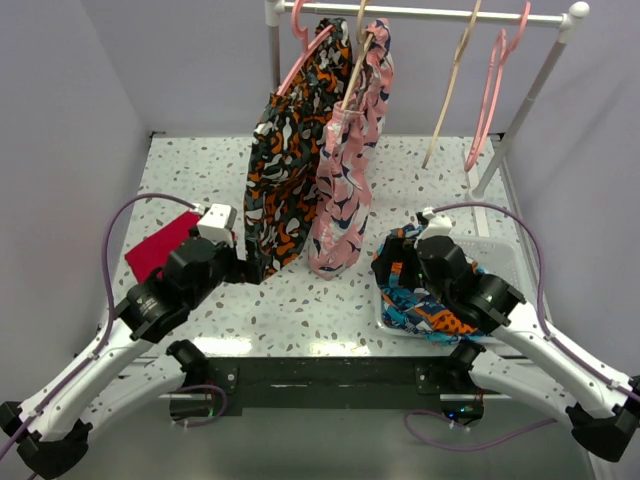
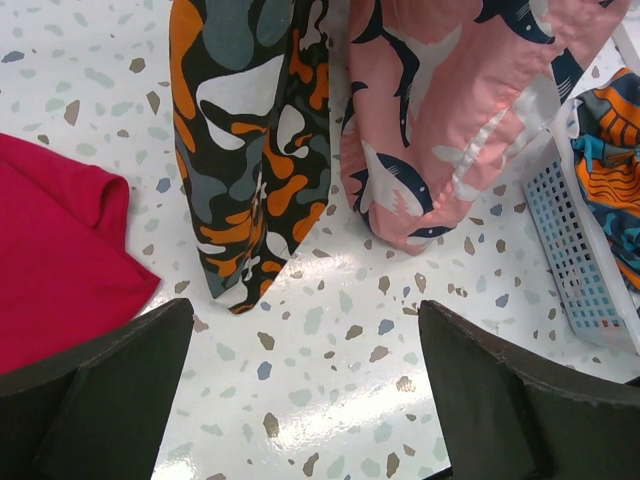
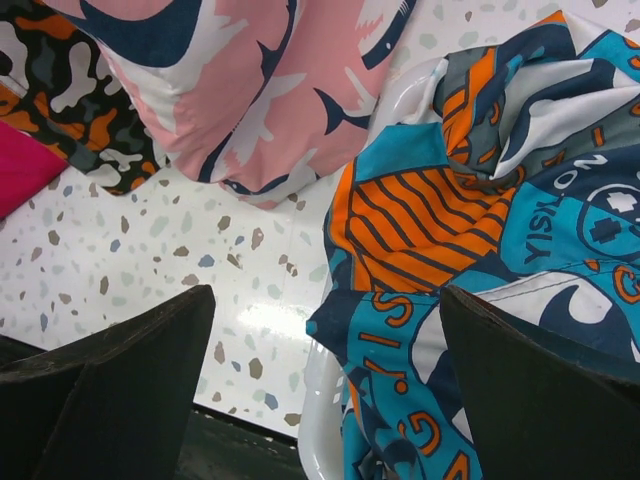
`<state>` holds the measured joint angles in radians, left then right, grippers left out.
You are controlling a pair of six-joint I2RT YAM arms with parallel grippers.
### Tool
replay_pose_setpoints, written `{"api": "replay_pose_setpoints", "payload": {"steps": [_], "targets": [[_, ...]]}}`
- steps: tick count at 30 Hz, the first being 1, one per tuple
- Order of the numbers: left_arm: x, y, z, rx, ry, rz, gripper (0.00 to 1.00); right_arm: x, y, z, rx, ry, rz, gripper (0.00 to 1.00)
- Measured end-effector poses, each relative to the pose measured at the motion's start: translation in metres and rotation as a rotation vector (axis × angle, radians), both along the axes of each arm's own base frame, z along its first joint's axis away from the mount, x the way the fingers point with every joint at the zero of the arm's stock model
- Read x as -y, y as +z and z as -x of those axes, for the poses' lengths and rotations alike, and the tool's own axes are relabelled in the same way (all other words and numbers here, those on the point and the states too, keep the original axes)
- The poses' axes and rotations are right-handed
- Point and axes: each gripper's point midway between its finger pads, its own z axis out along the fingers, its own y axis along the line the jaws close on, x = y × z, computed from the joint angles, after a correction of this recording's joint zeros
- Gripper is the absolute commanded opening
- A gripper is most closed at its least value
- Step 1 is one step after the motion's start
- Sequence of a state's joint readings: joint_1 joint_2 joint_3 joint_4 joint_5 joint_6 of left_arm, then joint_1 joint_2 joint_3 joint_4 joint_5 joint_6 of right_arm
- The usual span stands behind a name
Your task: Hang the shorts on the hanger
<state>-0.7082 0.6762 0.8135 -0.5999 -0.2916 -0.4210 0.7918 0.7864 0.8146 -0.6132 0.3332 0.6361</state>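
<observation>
The shorts point(image 1: 430, 310), printed in deep blue, turquoise, orange and white, lie bunched in a white basket point(image 1: 503, 250) at the front right. They fill the right of the right wrist view point(image 3: 480, 200) and show at the left wrist view's right edge point(image 2: 610, 140). My right gripper point(image 1: 400, 265) is open and empty, over the basket's left rim point(image 3: 312, 420), with a fold of the shorts below the gap point(image 3: 325, 390). The empty cream hanger point(image 1: 448, 95) hangs on the rail at the back. My left gripper point(image 1: 245, 262) is open and empty over bare table point(image 2: 305, 400).
A clothes rail point(image 1: 430, 12) stands at the back. Black-orange-white shorts point(image 1: 285, 170) hang from a pink hanger and pink shark-print shorts point(image 1: 345, 170) from a beige one, both clear of the table. Another pink hanger point(image 1: 490, 100) hangs empty. A red cloth point(image 1: 160, 245) lies at the left.
</observation>
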Motion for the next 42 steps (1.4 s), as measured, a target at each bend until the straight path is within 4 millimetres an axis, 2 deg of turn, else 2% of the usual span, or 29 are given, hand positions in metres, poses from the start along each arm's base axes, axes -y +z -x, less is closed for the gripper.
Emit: {"api": "replay_pose_setpoints", "payload": {"steps": [7,18,21,25,28,31,33,37,40,42], "targets": [[0.001,0.001,0.001,-0.001,-0.009,0.005,1.00,0.000,0.008,0.002,0.016,0.005,-0.021,0.98],[-0.001,0.007,0.003,0.018,-0.015,0.003,1.00,-0.006,0.036,0.004,0.051,0.040,-0.071,0.98],[-0.002,0.012,0.002,0.023,-0.013,-0.003,1.00,-0.012,0.061,0.005,0.077,0.072,-0.104,0.98],[-0.001,0.017,0.001,0.030,-0.010,0.000,1.00,-0.014,0.110,0.005,0.157,0.091,-0.167,0.98],[-0.002,0.016,0.001,0.027,-0.011,-0.001,1.00,-0.007,0.123,0.005,0.183,0.067,-0.174,0.98],[-0.002,0.016,0.001,0.027,-0.011,-0.001,1.00,0.003,0.106,0.004,0.154,0.019,-0.129,0.98],[-0.002,0.016,0.001,0.027,-0.011,-0.001,1.00,0.008,0.079,0.004,0.108,-0.004,-0.077,0.96],[-0.001,0.014,0.000,0.020,-0.011,-0.006,1.00,0.017,0.003,0.008,-0.037,-0.024,0.073,0.95],[0.000,0.012,-0.001,0.013,-0.011,-0.012,1.00,0.019,-0.038,0.010,-0.128,-0.025,0.162,0.94],[0.001,0.011,-0.001,0.008,-0.011,-0.017,1.00,0.020,-0.058,0.012,-0.173,-0.022,0.203,0.93]]}}
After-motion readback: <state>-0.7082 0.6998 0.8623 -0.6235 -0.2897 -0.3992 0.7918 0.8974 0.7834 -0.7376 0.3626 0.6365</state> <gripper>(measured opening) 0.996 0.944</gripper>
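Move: Below and to the right of the right hand lies the heap of teal-and-orange shorts, its middle roughly 11 cm to the right, 1 cm ahead and 10 cm down, in the white bin, whose middle is some 16 cm right, 1 cm ahead and 13 cm down. The hanging pink cloth's lower part is about 9 cm left, 8 cm ahead and 3 cm below. From the left hand, the shorts lie some 39 cm right, 1 cm ahead and 13 cm down. Rising about 12 cm first, almost straight up with the fingertips tilting up, the right hand then turns and drops fast, some 18 cm, towards the near-left waistband edge of the shorts. It ends 6 cm below its starting height and 2 cm farther right, tipped about 10 degrees further down and its left side rolled down; the fingers stay wide open, and whether they touch cloth can't be seen. ##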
